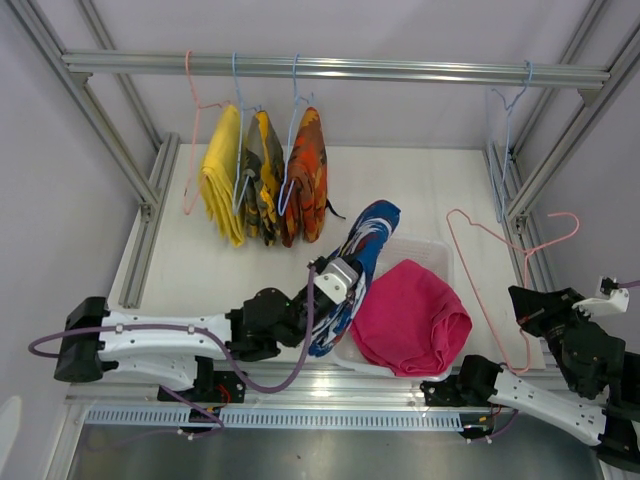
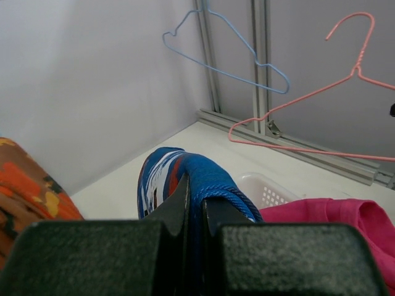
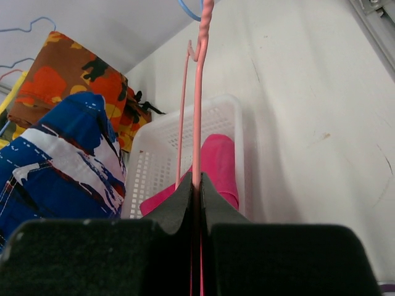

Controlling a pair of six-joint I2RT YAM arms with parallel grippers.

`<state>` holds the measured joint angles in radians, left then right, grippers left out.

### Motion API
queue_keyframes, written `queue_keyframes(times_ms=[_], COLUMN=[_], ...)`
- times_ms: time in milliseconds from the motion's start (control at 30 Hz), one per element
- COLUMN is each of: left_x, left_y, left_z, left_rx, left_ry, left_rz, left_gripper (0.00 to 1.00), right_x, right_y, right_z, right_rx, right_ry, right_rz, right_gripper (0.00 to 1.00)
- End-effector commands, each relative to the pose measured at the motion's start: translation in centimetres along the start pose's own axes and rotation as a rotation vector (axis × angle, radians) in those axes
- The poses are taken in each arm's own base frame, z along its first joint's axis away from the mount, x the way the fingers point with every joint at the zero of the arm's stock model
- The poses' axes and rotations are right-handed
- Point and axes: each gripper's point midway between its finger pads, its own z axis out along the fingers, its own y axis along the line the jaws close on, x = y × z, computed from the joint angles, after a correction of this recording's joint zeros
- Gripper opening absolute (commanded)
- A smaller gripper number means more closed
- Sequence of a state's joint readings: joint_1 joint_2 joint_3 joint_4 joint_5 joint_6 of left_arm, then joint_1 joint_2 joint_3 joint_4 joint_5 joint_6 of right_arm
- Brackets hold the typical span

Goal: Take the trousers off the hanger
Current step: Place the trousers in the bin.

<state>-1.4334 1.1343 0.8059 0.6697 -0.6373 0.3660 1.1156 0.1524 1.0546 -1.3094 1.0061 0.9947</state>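
Observation:
My left gripper (image 1: 337, 283) (image 2: 196, 203) is shut on a fold of the blue trousers (image 1: 362, 245) (image 2: 163, 176) with the white and red pattern, held up just left of the white basket (image 1: 428, 244). The magenta-pink trousers (image 1: 410, 315) (image 3: 219, 163) lie in that basket. My right gripper (image 1: 527, 303) (image 3: 197, 185) is shut on the wire of a bare pink hanger (image 3: 198, 92) (image 2: 308, 105), right of the basket. Yellow trousers (image 1: 222, 175), olive camouflage trousers (image 1: 262, 175) and orange camouflage trousers (image 1: 305, 175) (image 3: 68, 74) hang from the rail (image 1: 400, 70).
An empty blue hanger (image 1: 510, 110) (image 2: 234, 49) hangs at the rail's right end. Aluminium frame posts (image 1: 150, 190) stand at both sides of the white table. The basket (image 3: 160, 154) sits near the front edge between my arms.

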Motion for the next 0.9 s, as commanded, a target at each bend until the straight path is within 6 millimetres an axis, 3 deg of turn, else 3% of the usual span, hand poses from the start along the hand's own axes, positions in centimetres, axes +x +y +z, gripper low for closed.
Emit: queue_keyframes(times_ms=[0, 200, 300, 333, 367, 400, 433, 533, 667, 867], left_x=[-7.8, -6.9, -4.4, -3.6, -3.6, -0.8, 0.3, 2.4, 3.5, 1.1], left_y=[-0.5, -4.6, -8.3, -9.9, -11.1, -13.3, -14.9, -16.6, -16.1, -13.8], left_z=[1.5, 3.7, 5.0, 5.1, 5.5, 5.9, 5.6, 5.5, 4.5, 3.8], left_rx=[0.02, 0.079, 0.143, 0.182, 0.211, 0.248, 0.282, 0.261, 0.265, 0.229], left_ry=[-0.199, -0.161, -0.089, -0.07, -0.046, 0.016, 0.05, 0.102, 0.126, 0.103], left_rz=[-0.17, -0.148, -0.123, -0.115, -0.114, -0.077, -0.058, -0.009, -0.025, -0.027], left_gripper=[0.01, 0.01, 0.03, 0.09, 0.47, 0.63, 0.71, 0.91, 0.98, 0.99], right_x=[-0.4, -0.1, -0.1, -0.1, 0.0, 0.0, 0.0, 0.1, 0.1, 0.1], right_y=[-0.6, -0.5, -0.5, -0.5, -0.5, -0.4, -0.4, -0.3, -0.3, -0.3], right_z=[0.1, 0.3, 0.3, 0.3, 0.3, 0.3, 0.4, 0.4, 0.4, 0.4], right_rx=[0.007, 0.005, 0.001, 0.001, 0.001, -0.002, -0.002, -0.006, -0.012, -0.012], right_ry=[-0.025, -0.017, -0.014, -0.014, -0.014, -0.013, -0.012, -0.009, -0.005, -0.005], right_rz=[0.045, 0.045, 0.047, 0.047, 0.046, 0.048, 0.044, 0.042, 0.042, 0.042], right_gripper=[0.0, 0.0, 0.0, 0.0, 0.0, 0.0, 0.0, 0.0, 0.0, 0.0])
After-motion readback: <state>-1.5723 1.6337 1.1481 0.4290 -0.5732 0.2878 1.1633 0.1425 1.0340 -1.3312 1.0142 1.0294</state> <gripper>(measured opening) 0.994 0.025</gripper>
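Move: The left hand grips the blue-and-white trousers; the bin's middle lies about 14 cm to its right, 2 cm back and some 19 cm below. The pink trousers in the bin are roughly 16 cm right, 5 cm back and 17 cm below; the orange camouflage trousers hang about 18 cm ahead and 8 cm left, near hand height. From the right hand, gripping the pink hanger, the bin is some 7 cm ahead, 18 cm left and 12 cm below. The left fingers let go of the blue-and-white trousers' pinched part, springing wide open in mid-swing as the hand sweeps about 15 cm right over the bin, then also plunges some 11 cm and draws back 6 cm. The wrist rolls its left side up about 20 degrees and turns slightly clockwise; a small rise ends it. The right hand stays nearly still, still pinching the empty pink hanger. ##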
